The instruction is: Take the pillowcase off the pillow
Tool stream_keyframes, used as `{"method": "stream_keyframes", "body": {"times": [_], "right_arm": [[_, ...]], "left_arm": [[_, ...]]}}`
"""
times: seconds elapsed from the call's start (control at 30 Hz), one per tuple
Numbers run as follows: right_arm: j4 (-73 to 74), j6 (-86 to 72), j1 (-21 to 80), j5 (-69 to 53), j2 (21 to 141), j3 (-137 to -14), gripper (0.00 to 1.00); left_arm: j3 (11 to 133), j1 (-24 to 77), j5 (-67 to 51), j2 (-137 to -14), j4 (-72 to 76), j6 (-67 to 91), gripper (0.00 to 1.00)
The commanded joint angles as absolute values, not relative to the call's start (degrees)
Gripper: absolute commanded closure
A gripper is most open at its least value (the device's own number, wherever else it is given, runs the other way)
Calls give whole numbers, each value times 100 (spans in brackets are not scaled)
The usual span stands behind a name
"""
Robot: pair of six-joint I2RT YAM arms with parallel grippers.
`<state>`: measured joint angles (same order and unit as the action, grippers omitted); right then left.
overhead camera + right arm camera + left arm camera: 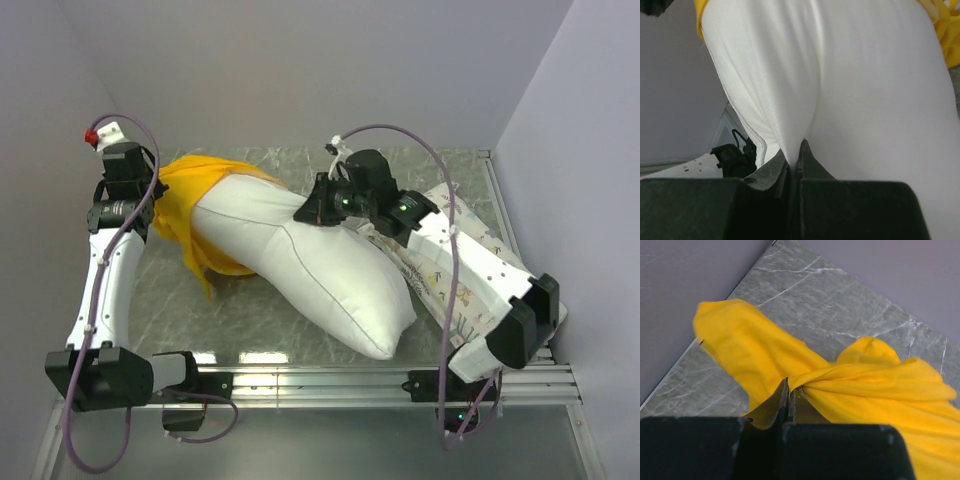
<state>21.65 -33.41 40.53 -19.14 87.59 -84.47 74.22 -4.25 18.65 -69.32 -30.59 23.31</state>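
Note:
The plump white pillow (pixel 320 275) hangs slantwise above the table, its far-left end still inside the bunched yellow pillowcase (pixel 190 185). My left gripper (pixel 150 200) is at the pillowcase's left edge, shut on a gathered fold of yellow cloth (pixel 860 385); in the left wrist view the fold runs straight into the left gripper (pixel 788 385). My right gripper (pixel 305 212) sits on the pillow's upper middle, shut on a pinch of the white pillow (pixel 865 100), with the right gripper (pixel 796 152) tips buried in the fabric.
A second pillow printed with small animals and leaves (pixel 455 275) lies under the right arm at the table's right side. Purple-grey walls close in the back, left and right. A metal rail (pixel 380 378) runs along the near edge.

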Motion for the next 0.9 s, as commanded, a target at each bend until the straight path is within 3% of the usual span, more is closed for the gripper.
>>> {"method": "stream_keyframes", "body": {"times": [0.0,0.23,0.87], "right_arm": [[1573,-3375,3841,-1864,7744,-8298,100],[1705,-3305,3577,-1890,7006,-7963,100],[2206,-3243,3428,-1837,6943,-9465,100]], "left_arm": [[7743,-835,2224,-7241,-2488,2381,100],[7796,-1028,1943,-7848,-2294,2549,100],[7972,-1582,1222,-8551,-2136,2804,100]]}}
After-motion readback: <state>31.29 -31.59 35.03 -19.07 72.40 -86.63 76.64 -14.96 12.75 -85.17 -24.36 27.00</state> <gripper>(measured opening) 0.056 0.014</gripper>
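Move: The left hand already pinches the pillowcase; the case's middle hangs about 10 cm to its right, 5 cm back and 12 cm below, and the white pillow's middle is some 30 cm right, 13 cm back and 11 cm lower. The right hand grips the pillow by a fold, with the pillow's middle about 8 cm back and 11 cm below; the pillowcase is some 21 cm to its left, level with it, 12 cm lower, and the patterned pillow roughly 35 cm right, 12 cm back and 27 cm down. Both closed hands keep their grips and draw apart: the right hand hauls the white pillow away from the pillowcase, going about 7 cm to the right and some 3 cm back while rising, then almost straight up, for a climb of roughly 9 cm in all. The left hand meanwhile carries its pinched bit of pillowcase down about 7 cm, going forward and left at first and then mainly left, ending some 5 cm farther out and 6 cm farther left with its wrist turned only slightly. ##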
